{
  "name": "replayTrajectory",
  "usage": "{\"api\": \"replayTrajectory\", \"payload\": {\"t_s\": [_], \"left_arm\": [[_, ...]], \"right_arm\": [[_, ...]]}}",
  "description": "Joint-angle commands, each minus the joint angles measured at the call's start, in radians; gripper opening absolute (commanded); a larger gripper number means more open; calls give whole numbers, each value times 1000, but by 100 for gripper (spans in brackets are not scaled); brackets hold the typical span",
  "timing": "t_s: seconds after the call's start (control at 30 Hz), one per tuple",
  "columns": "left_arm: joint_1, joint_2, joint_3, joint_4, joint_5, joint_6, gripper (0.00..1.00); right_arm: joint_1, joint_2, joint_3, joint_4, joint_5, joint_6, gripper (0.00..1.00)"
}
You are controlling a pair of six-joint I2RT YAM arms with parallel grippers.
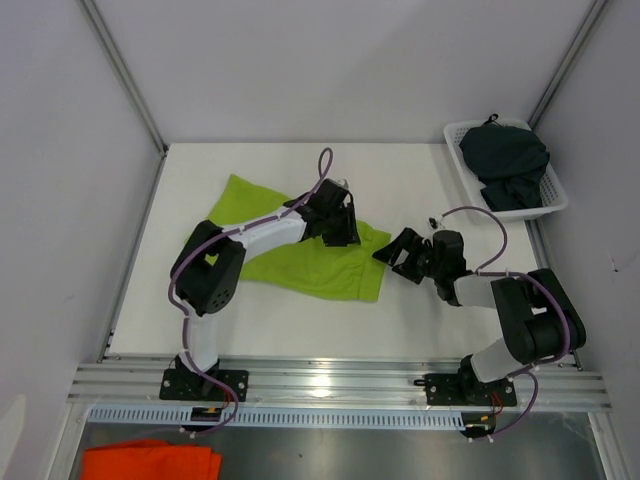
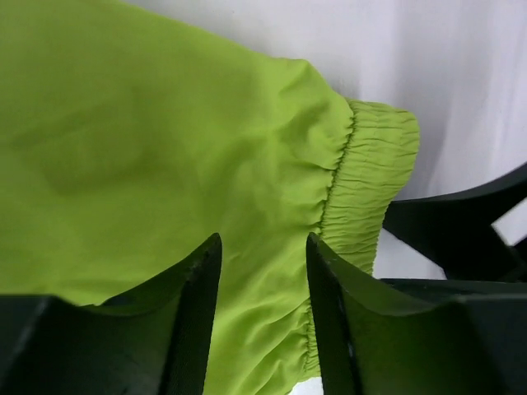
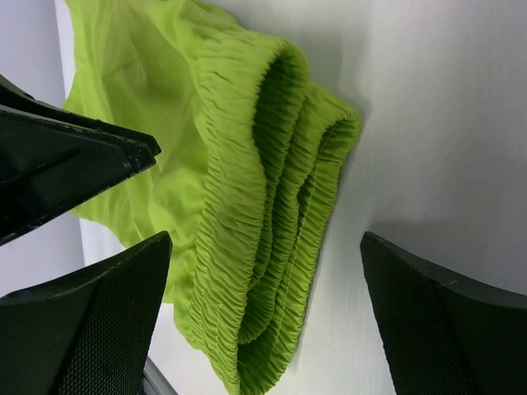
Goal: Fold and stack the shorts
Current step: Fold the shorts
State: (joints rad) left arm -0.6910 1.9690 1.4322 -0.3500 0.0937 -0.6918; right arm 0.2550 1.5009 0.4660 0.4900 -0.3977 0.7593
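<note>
The lime green shorts (image 1: 290, 255) lie spread on the white table. The folded waistband end (image 3: 272, 214) points right. My left gripper (image 1: 338, 230) is low over the cloth just left of the waistband seam (image 2: 333, 189). Its jaws (image 2: 263, 243) stand partly apart, with smooth green fabric showing between them and none visibly pinched. My right gripper (image 1: 398, 252) is open wide at the waistband's right edge, its fingers (image 3: 263, 247) either side of the gathered elastic without touching it. The dark shorts (image 1: 508, 160) are bundled in a white basket (image 1: 556, 196) at the back right.
An orange cloth (image 1: 150, 462) lies below the table's front rail (image 1: 330, 385) at the bottom left. Grey walls close in the table on the left, back and right. The two grippers are close together near the waistband.
</note>
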Motion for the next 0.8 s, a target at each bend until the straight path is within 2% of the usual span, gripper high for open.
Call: {"api": "replayTrajectory", "payload": {"t_s": [0.0, 0.03, 0.23, 0.37, 0.53, 0.77], "left_arm": [[-5, 14, -9, 52, 38, -26, 44], [-11, 16, -10, 52, 35, -25, 39], [-24, 44, -9, 19, -14, -6, 32], [-25, 70, -7, -12, -28, -2, 28], [-31, 90, -10, -30, -52, 0, 27], [-41, 133, -13, -18, -71, 5, 26]], "right_arm": [[4, 54, -23, 150, -36, 43, 98], [4, 65, -24, 166, -33, 46, 98], [10, 142, -32, 237, -52, 72, 98], [12, 171, -23, 225, -52, 81, 97], [24, 167, 9, 101, -4, 55, 97], [38, 148, -13, 82, -78, 127, 96]]}}
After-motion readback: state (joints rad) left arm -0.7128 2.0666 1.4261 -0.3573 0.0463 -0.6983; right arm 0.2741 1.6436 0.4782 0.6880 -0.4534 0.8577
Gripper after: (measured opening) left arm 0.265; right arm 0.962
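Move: The shorts' cloth just left of the waistband lies about 6 cm below the left hand and 1 cm back. The gathered waistband's middle is some 6 cm to that hand's right and 5 cm back, also 6 cm lower. For the right hand, the waistband's far end is about 3 cm left, 1 cm ahead and 3 cm below. The shorts' near waist corner sits roughly 10 cm back from the right hand and 6 cm to its left, some 4 cm lower. Onto the cloth beside the waistband the left hand sinks about 5 cm, nearly straight down, its fingers closing from half open to about a quarter, so that the tips come onto the fabric and begin to gather it. Towards the waistband's far end the right hand eases some 2 cm left and about 1 cm forward, fingers still wide open, its wrist rolling slightly. ##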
